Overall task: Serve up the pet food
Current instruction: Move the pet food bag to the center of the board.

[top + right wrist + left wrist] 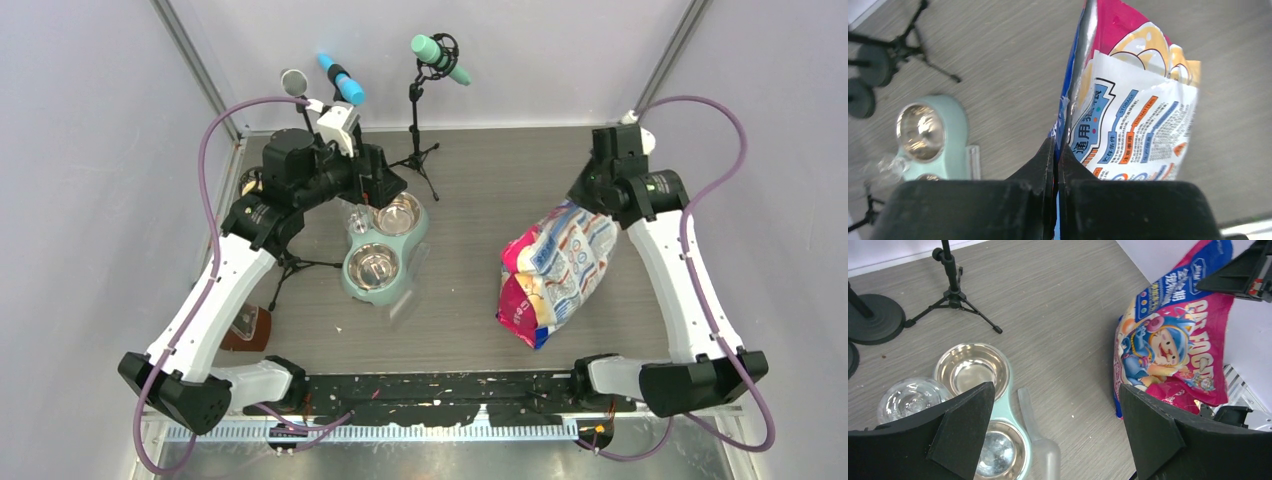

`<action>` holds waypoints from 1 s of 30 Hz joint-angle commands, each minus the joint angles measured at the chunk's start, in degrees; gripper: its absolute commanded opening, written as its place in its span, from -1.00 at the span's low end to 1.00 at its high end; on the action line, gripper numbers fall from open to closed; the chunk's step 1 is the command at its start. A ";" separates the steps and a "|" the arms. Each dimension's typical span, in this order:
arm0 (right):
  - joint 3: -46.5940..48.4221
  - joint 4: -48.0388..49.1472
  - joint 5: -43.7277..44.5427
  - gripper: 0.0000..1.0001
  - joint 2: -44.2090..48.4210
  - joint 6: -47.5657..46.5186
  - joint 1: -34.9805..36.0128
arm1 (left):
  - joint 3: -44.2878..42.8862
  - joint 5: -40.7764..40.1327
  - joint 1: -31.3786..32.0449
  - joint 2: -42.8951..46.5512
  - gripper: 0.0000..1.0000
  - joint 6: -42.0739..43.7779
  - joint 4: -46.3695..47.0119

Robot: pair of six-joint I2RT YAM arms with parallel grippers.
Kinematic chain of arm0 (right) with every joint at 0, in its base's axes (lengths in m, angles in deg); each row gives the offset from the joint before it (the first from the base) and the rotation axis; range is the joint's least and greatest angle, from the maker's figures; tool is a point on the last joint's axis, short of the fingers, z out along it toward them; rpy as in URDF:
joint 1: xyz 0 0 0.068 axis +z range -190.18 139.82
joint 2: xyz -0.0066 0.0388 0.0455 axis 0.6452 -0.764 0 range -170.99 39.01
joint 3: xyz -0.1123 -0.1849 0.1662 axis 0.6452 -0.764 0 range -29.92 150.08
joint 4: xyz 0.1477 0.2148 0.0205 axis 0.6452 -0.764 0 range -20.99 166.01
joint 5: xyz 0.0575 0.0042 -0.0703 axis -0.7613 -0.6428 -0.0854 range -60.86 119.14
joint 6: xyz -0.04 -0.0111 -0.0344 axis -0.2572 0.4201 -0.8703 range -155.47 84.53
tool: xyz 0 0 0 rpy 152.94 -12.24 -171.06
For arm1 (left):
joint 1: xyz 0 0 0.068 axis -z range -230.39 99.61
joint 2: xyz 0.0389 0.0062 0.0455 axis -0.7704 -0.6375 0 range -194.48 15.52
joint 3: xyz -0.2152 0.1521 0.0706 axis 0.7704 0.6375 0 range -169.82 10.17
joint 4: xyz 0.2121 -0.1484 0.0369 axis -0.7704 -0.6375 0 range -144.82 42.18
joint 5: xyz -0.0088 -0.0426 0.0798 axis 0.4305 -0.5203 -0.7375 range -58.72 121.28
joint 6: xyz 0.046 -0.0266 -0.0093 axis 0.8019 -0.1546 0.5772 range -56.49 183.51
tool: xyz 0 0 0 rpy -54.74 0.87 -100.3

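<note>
The pink, white and blue cartoon-printed bag (555, 270) stands on the table at the right, and the pet food inside it is hidden. My right gripper (1056, 145) is shut on the upper side edge of the bag (1133, 115), with the foil seam pinched between its fingers. In the top view this right gripper (590, 205) sits at the bag's far upper corner. My left gripper (1056, 386) is open with nothing between its fingers. It hovers over the mint-green feeder (1010, 410), and the bag (1173, 345) lies off to its right.
The feeder (420, 232) holds two empty steel bowls (398, 213), (372, 265). A clear plastic scoop (1040, 440) lies flat on the table against its right side. A clear glass jar (908, 397) stands at the feeder's left. Microphone stands (420, 150) rise at the back.
</note>
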 commanded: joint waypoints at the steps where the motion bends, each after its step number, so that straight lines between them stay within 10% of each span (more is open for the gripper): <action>1: 3.72 21.52 -14.62 -0.89 -1.71 -1.15 5.86 | -2.75 -1.04 0.24 0.27 0.98 1.62 -0.19; 16: 16.62 26.81 -1.96 -0.89 -18.55 16.55 6.98 | -2.71 -0.53 0.24 0.48 0.98 -1.65 -0.80; 22: 23.61 21.24 -7.53 0.65 -22.07 5.17 5.76 | -0.80 -0.92 0.24 1.46 0.99 -1.75 0.62; 30: 18.07 18.84 -11.17 0.89 -12.30 -5.55 4.69 | -2.28 6.24 0.83 -1.81 0.94 -2.81 5.30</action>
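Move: The bag's top edge is already pinched in the right hand's shut fingers, the bag's middle some 13 cm below, 3 cm back and 2 cm left of that hand. The board's middle lies about 25 cm to its left, 8 cm ahead and 25 cm down; the bowl set is about 40 cm left and 8 cm ahead. From the idle left hand, the board's middle is roughly 9 cm right, 6 cm ahead and 33 cm down. The bag is drawn by its pinched top edge towards the board's middle: the right hand pulls it quickly and nearly level, forward and left together for about 10 cm to the left, then straight on forward. Some 11 cm out, the fingers start opening wide and let go of the edge, as the hand carries on a little and climbs about 6 cm, tilting its fingertips up. ##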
